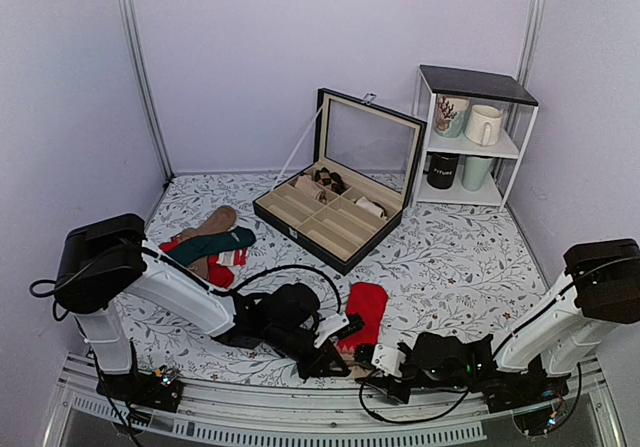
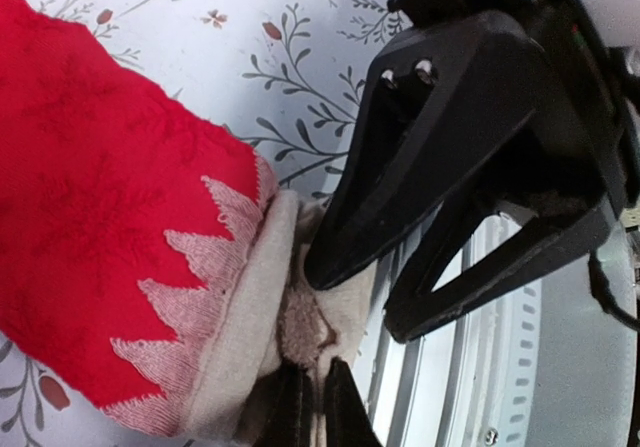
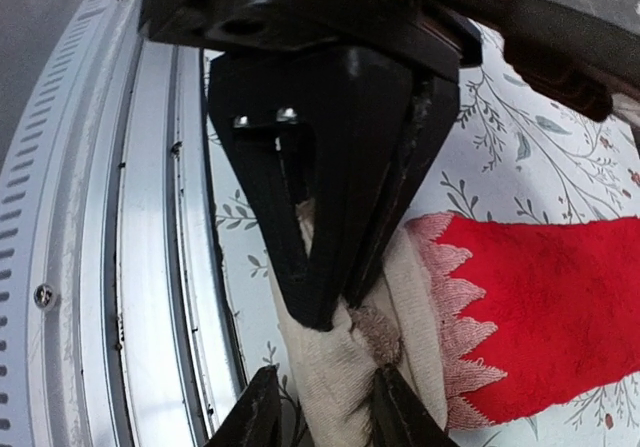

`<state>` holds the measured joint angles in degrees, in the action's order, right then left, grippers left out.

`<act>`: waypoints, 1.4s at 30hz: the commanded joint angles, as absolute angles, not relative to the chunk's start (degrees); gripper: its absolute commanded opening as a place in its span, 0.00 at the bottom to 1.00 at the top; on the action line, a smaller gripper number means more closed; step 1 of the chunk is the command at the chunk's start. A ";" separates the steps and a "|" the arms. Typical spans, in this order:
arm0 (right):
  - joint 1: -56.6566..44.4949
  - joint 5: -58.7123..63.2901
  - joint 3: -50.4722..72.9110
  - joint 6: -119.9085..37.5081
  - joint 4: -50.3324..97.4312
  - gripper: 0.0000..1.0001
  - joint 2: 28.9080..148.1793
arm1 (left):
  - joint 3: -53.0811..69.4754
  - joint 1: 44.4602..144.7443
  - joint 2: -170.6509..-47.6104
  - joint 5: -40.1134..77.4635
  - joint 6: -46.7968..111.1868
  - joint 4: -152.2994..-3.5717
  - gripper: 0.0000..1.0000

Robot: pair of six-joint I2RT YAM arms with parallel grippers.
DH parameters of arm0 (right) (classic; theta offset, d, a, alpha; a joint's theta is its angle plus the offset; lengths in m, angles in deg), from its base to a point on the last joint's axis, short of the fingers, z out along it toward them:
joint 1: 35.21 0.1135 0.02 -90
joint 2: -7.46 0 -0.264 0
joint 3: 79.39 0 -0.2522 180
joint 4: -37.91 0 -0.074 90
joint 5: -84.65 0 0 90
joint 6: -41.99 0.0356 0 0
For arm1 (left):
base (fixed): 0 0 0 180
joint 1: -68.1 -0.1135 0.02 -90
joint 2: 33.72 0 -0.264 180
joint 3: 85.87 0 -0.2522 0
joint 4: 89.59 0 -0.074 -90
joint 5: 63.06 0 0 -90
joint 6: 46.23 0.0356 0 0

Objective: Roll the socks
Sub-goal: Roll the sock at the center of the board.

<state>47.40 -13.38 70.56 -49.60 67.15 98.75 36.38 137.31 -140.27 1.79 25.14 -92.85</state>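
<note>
The red socks (image 1: 365,305) lie flat on the floral table cover near the front edge, beige cuff end toward the arms. In the left wrist view, my left gripper (image 2: 315,369) is shut on a bunched fold of the beige cuff (image 2: 250,307), beside the red body (image 2: 100,217). My right gripper (image 3: 324,372) straddles the same cuff (image 3: 415,297) from the opposite side. Its jaws are open: one finger touches the fabric and the other stands a little off it. From above, the left gripper (image 1: 343,355) and right gripper (image 1: 368,365) meet tip to tip at the cuff.
A pile of other socks (image 1: 210,242) lies at the left. An open black compartment box (image 1: 335,212) stands mid-table, and a white shelf with mugs (image 1: 470,137) at the back right. The metal rail (image 1: 300,412) runs right next to the cuff.
</note>
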 commanded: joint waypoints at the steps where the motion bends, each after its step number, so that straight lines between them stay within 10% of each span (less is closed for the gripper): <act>1: 49.10 -16.23 68.75 -43.12 57.58 0.28 99.31 | 38.73 136.58 -144.37 3.34 26.28 -80.08 0.00; 6: 49.59 -14.95 67.24 -36.73 52.46 0.00 100.57 | 38.83 136.29 -142.27 5.41 26.95 -80.50 0.10; 13: 49.62 -14.23 67.53 -26.58 48.51 0.00 100.10 | 39.52 136.25 -132.29 18.75 31.81 -81.20 0.46; 25: 43.91 -5.24 72.14 -13.44 43.00 0.00 91.76 | 53.47 145.37 -113.30 25.63 47.15 -102.19 0.48; 42: 37.45 3.68 72.22 -6.52 45.86 0.00 100.85 | 44.91 147.82 -130.08 21.05 55.47 -100.13 0.49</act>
<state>37.91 2.37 68.83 -7.72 59.56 97.50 46.96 146.97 -127.24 20.70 53.14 -99.12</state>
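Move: The tan roll at the sock's cuff lies across the near edge of the board, its middle about 2 cm to the right of the left hand, which still pinches its left end. From the right hand, whose part-open fingers straddle the other end, that middle is about 2 cm left and 1 cm lower. The sock's flat red part centres roughly 11 cm ahead of the left hand and 3 cm right; the box is some 38 cm ahead and 5 cm left. The right fingers shut on the right end of the tan roll and keep their pinch while that wrist rolls its top forward some 40 degrees and turns clockwise, shifting only a centimetre or two. The left hand opens and lets go, swings forward-left and up about 8 cm, then comes back and partly down, rolling its wrist the opposite way, to hover open just off the roll's left end. ##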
